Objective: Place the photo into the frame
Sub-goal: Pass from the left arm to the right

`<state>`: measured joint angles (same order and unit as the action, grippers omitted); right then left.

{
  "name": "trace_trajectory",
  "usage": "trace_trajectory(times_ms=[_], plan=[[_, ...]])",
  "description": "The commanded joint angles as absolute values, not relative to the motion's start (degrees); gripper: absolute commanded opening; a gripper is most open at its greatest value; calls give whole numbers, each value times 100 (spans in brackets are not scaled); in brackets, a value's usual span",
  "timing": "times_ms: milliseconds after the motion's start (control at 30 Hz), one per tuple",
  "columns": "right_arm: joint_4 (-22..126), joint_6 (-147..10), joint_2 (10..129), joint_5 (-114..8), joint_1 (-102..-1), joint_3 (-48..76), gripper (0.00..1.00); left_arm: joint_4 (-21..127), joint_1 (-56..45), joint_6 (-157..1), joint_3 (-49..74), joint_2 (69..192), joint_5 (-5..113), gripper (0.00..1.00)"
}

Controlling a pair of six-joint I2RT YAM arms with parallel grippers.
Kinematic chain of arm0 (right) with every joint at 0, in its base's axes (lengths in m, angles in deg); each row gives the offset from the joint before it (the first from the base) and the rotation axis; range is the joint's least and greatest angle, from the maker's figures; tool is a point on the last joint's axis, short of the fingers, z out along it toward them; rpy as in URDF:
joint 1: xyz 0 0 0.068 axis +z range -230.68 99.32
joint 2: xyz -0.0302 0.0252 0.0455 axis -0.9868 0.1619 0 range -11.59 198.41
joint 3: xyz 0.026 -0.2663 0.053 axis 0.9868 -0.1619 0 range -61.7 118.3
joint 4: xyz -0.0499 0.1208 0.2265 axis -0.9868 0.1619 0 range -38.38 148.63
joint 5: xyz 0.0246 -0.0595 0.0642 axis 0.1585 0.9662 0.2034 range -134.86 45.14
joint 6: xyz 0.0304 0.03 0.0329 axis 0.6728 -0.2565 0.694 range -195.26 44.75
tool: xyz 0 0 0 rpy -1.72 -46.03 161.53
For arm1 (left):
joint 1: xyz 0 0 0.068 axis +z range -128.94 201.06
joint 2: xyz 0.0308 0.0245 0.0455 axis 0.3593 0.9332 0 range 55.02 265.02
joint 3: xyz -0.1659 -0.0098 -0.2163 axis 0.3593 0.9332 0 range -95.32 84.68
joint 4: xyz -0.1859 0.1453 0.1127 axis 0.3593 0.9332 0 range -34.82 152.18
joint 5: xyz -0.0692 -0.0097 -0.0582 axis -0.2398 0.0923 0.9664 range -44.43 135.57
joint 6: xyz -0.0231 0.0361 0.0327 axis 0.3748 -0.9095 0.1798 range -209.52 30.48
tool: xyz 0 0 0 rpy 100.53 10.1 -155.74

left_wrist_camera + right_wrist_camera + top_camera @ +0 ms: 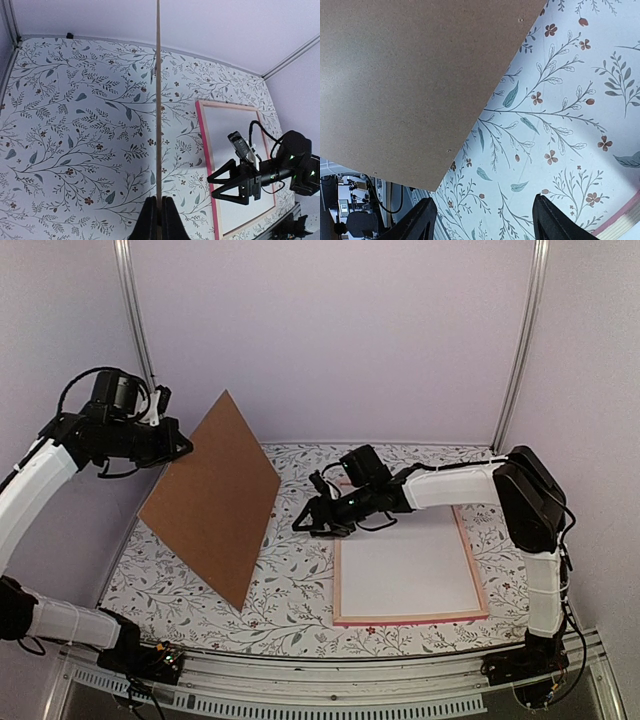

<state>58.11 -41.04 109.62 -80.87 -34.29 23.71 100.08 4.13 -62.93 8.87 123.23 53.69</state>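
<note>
The pink frame (410, 619) lies flat on the table at the right, and a plain white surface (405, 570) fills it. The photo's dark printed face shows in no view. High on the left, my left gripper (180, 447) is shut on the middle of an edge of a brown backing board (215, 495), which hangs tilted above the table. In the left wrist view the board's thin edge (158, 100) runs straight up from the pinched jaws (160, 210). My right gripper (305, 520) hovers open and empty just left of the frame's far left corner. It faces the board (410, 75).
The flowered tablecloth (290, 590) covers the table. Lilac walls and two metal posts (520, 340) close in the back. The frame's rail (205, 140) lies right of the hanging board, and its corner (625, 222) shows beside the right fingers (550, 220).
</note>
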Motion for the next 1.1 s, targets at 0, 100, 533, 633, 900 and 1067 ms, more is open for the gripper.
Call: trace_trajectory(times_ms=[0,100,533,633,900,1067], plan=[[6053,-4245,10708,-7938,-3523,2276,69,10202,175,-6398,557,12441,4966,0],[6099,-4256,10702,-7915,-3532,2269,69,10448,12,-6455,376,12600,4696,0],[6133,-4255,10677,-7870,-3549,2153,69,10461,-573,-6213,294,12786,4442,18],[6162,-4256,10630,-7883,-3559,2170,69,10307,-656,-6117,361,12740,4647,29],[6483,-4224,10290,-7958,-3689,2544,69,9900,-989,-5910,414,12718,5229,46],[6489,-3919,10080,-8130,-3691,3047,72,9649,-1249,-5771,515,12709,5325,48]])
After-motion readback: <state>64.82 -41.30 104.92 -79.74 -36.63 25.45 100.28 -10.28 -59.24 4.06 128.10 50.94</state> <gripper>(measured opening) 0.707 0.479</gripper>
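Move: The backing board hangs from the left fingers, gripped by its upper edge. Its middle lies some 6 cm to the right of the left hand, 3 cm back and 12 cm below; the open right gripper is about 26 cm to the right of the left hand, 3 cm back and 20 cm lower. From the right hand, the board's middle is some 20 cm left, level ahead and 8 cm higher, and the frame's middle about 26 cm right, 2 cm farther out and 11 cm below. Dip the left gripper slightly, then open its fingers to about half and carry it some 8 cm right towards the right gripper, turning the wrist about 10 degrees clockwise and pushing the board's upper edge along with the left finger. Keep the right gripper open and clear of the board; let it sink 2 cm while easing right, then raise it about 5 cm. ##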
